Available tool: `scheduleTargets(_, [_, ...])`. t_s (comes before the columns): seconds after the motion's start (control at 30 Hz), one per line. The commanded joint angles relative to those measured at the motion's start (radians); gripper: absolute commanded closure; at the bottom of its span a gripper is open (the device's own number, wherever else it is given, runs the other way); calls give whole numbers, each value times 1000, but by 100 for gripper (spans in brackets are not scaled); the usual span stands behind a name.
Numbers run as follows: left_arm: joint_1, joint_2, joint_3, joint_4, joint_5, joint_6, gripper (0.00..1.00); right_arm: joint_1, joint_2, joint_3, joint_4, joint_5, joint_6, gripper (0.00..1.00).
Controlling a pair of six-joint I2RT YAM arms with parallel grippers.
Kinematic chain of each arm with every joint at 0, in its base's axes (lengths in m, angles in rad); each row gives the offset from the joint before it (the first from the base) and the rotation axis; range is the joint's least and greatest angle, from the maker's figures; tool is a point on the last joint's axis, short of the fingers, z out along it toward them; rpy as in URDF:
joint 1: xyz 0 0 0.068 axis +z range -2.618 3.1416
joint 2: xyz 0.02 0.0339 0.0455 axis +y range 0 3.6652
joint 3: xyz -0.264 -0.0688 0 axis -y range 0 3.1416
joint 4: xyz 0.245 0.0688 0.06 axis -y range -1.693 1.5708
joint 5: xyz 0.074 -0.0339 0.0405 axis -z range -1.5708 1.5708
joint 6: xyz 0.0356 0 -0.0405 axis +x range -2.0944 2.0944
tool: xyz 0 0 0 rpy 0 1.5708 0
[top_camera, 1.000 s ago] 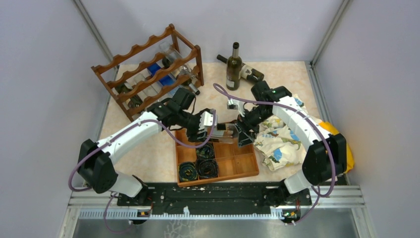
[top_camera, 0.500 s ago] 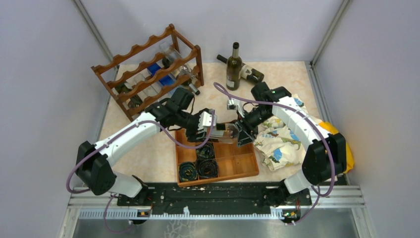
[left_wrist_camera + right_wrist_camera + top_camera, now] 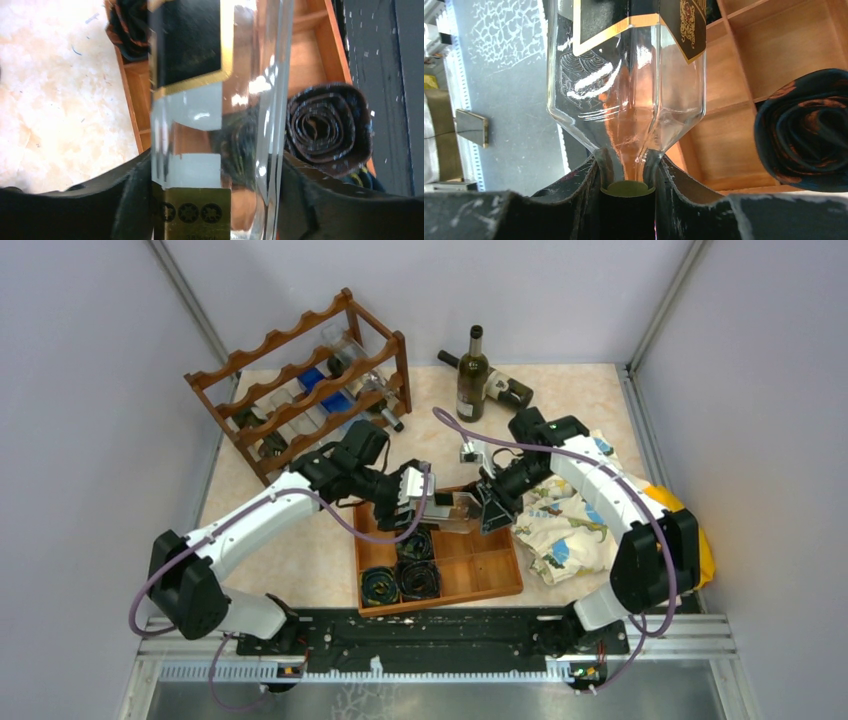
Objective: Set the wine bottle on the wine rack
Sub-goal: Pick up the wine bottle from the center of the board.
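A clear square-sided wine bottle [image 3: 452, 508] with a black and gold label lies level in the air above the orange-brown tray. My left gripper [image 3: 425, 498] is opening around its body; in the left wrist view the bottle [image 3: 215, 125] fills the gap between the fingers of that gripper [image 3: 215, 200]. My right gripper [image 3: 487, 505] grips the other end. In the right wrist view the right gripper [image 3: 626, 175] has both fingers pressed on the neck of the bottle [image 3: 624, 90], just above the cap. The dark reddish-brown wine rack [image 3: 300, 390] stands at the back left.
The rack holds several bottles. The compartment tray [image 3: 490, 575] below holds rolled dark bands [image 3: 415, 575]. An upright dark bottle [image 3: 472, 375] and a lying one [image 3: 510, 390] are at the back. A patterned cloth [image 3: 565, 525] and a yellow object [image 3: 700, 540] lie to the right.
The right gripper's fingers have closed onto the bottle's neck. Both arms and the bottle have shifted only slightly.
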Motion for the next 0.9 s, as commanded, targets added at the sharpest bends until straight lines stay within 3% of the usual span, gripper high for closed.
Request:
scheduleTargets(0.0, [-3,-77,-28,219,52,-45,5,1,-84,-21,9,-207,15,100])
scheduleTargets(0.37, [-2,-330,-162,496,9,-377,1,-79,-157,-77,91,-366,107,100])
scheduleTargets(0.63, [-1,-470,-134,606,-189,-611,1,-90,-273,-164,538,-328,497,100])
scheduleTargets(0.87, [0,-456,67,666,-482,-932,1,-34,-284,-206,851,-158,727,100])
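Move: The left gripper holds the base end of the clear wine bottle, its middle some 6 cm to the right, level. The compartment tray's middle lies about 7 cm right, 10 cm back and 15 cm below. The right gripper holds the neck, with the bottle's middle about 10 cm left. The wine rack it is bound for stands roughly 41 cm left and 28 cm ahead of the right gripper, near its height; a standing green bottle is about 25 cm straight ahead. Open the left gripper to let go of the clear bottle's base end and lift it away about 23 cm, tilting its fingers up to nearly level and turning them forward. Keep the right gripper shut on the neck: ease back 2 cm, then go forward about 4, rising with a little left, turning 20 degrees clockwise and tipping the base end up towards the rack. ##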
